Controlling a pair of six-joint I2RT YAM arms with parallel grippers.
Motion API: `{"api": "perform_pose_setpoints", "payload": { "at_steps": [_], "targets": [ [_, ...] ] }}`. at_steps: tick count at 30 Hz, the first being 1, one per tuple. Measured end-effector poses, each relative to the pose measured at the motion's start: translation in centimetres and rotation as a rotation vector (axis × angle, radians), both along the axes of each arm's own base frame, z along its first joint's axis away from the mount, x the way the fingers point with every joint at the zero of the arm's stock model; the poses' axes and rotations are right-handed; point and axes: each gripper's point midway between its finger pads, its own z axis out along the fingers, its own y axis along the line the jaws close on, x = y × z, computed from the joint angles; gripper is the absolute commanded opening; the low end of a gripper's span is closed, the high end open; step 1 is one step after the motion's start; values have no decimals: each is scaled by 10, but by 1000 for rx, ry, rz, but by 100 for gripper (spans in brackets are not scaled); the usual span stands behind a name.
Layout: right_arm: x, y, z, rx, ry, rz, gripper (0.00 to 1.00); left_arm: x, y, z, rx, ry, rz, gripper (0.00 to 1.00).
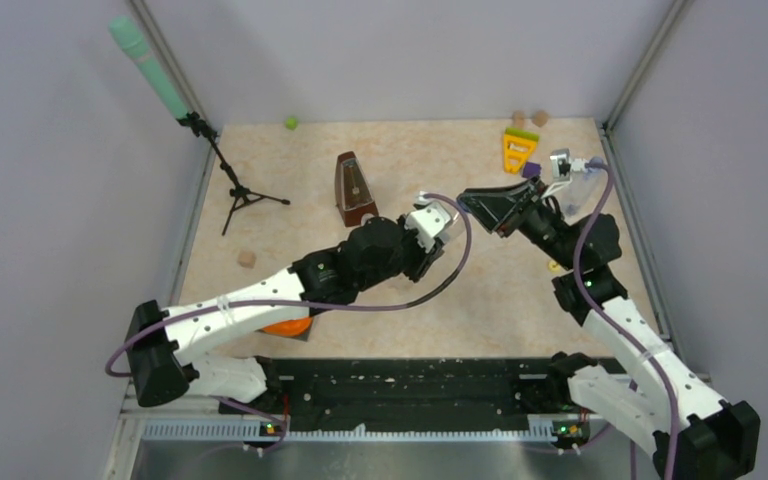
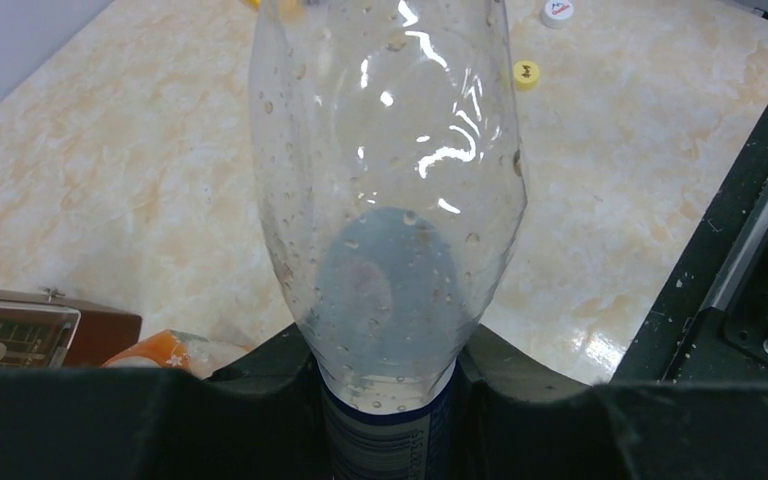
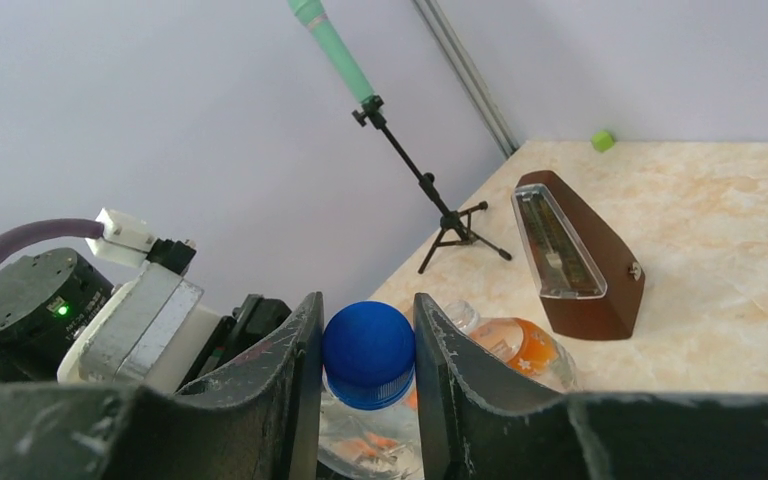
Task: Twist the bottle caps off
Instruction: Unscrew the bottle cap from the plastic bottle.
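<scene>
My left gripper [image 2: 390, 372] is shut on the slim clear bottle [image 2: 390, 190], at its blue label [image 2: 390, 435], and holds it above the table. My right gripper [image 3: 368, 322] is shut on that bottle's blue cap [image 3: 368, 352], one finger on each side. In the top view the two grippers meet at mid-table, left [image 1: 438, 228] and right [image 1: 468, 203]. A yellow cap [image 2: 526, 73] and a white cap [image 2: 558, 11] lie loose on the table. The squat orange-tinted bottle [image 3: 520, 345] lies on its side with no cap, under my left arm [image 1: 285, 325].
A brown metronome [image 1: 353, 188] stands behind my left gripper. A microphone stand [image 1: 240, 195] is at the back left and a green block [image 1: 290, 122] at the back wall. A yellow toy [image 1: 518, 150], a purple block [image 1: 531, 170] and another clear bottle [image 1: 582, 188] sit back right.
</scene>
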Motion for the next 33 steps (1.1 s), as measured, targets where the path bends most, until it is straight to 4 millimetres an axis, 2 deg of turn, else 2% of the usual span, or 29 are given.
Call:
{"api": "perform_pose_setpoints", "payload": {
  "at_steps": [4, 8, 16, 20, 24, 25, 29, 31, 33],
  "targets": [
    [-4, 2, 4, -2, -31, 24, 0, 0, 0, 4, -27, 16, -34, 0],
    [-18, 7, 15, -15, -122, 85, 0, -8, 5, 14, -129, 102, -211, 0],
    [-55, 16, 34, -23, -288, 251, 0, -50, 10, 30, -247, 307, -652, 0],
    [-72, 19, 39, -30, -351, 325, 2, -68, 11, 35, -280, 383, -803, 0],
    [-78, 18, 42, -31, -383, 343, 38, -74, 12, 39, -295, 394, -835, 0],
    [-77, 18, 42, -32, -381, 340, 48, -72, 11, 38, -295, 392, -825, 0],
    [-66, 17, 36, -31, -318, 289, 77, -57, 10, 33, -287, 356, -707, 0],
    [-61, 14, 36, -26, -295, 252, 84, -47, 10, 32, -274, 315, -627, 0],
    [-58, 11, 38, -19, -285, 222, 85, -41, 7, 31, -254, 268, -566, 0]
  ]
}}
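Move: The right fingers already pinch the blue cap at their tips; the plastic bottle's body hangs below, 6 cm back and 4 to the left. From the left hand, which grips that body, the cap is about 6 cm ahead, 4 right and 10 above. The orange-labelled bottle lies some 7 cm ahead of the left hand, 16 left and 22 below, the metronome about 21 ahead, 19 left and 18 below. Gripping bottle and cap, both hands draw back about 8 cm, left turning 50° clockwise, then ease forward, right opening. ##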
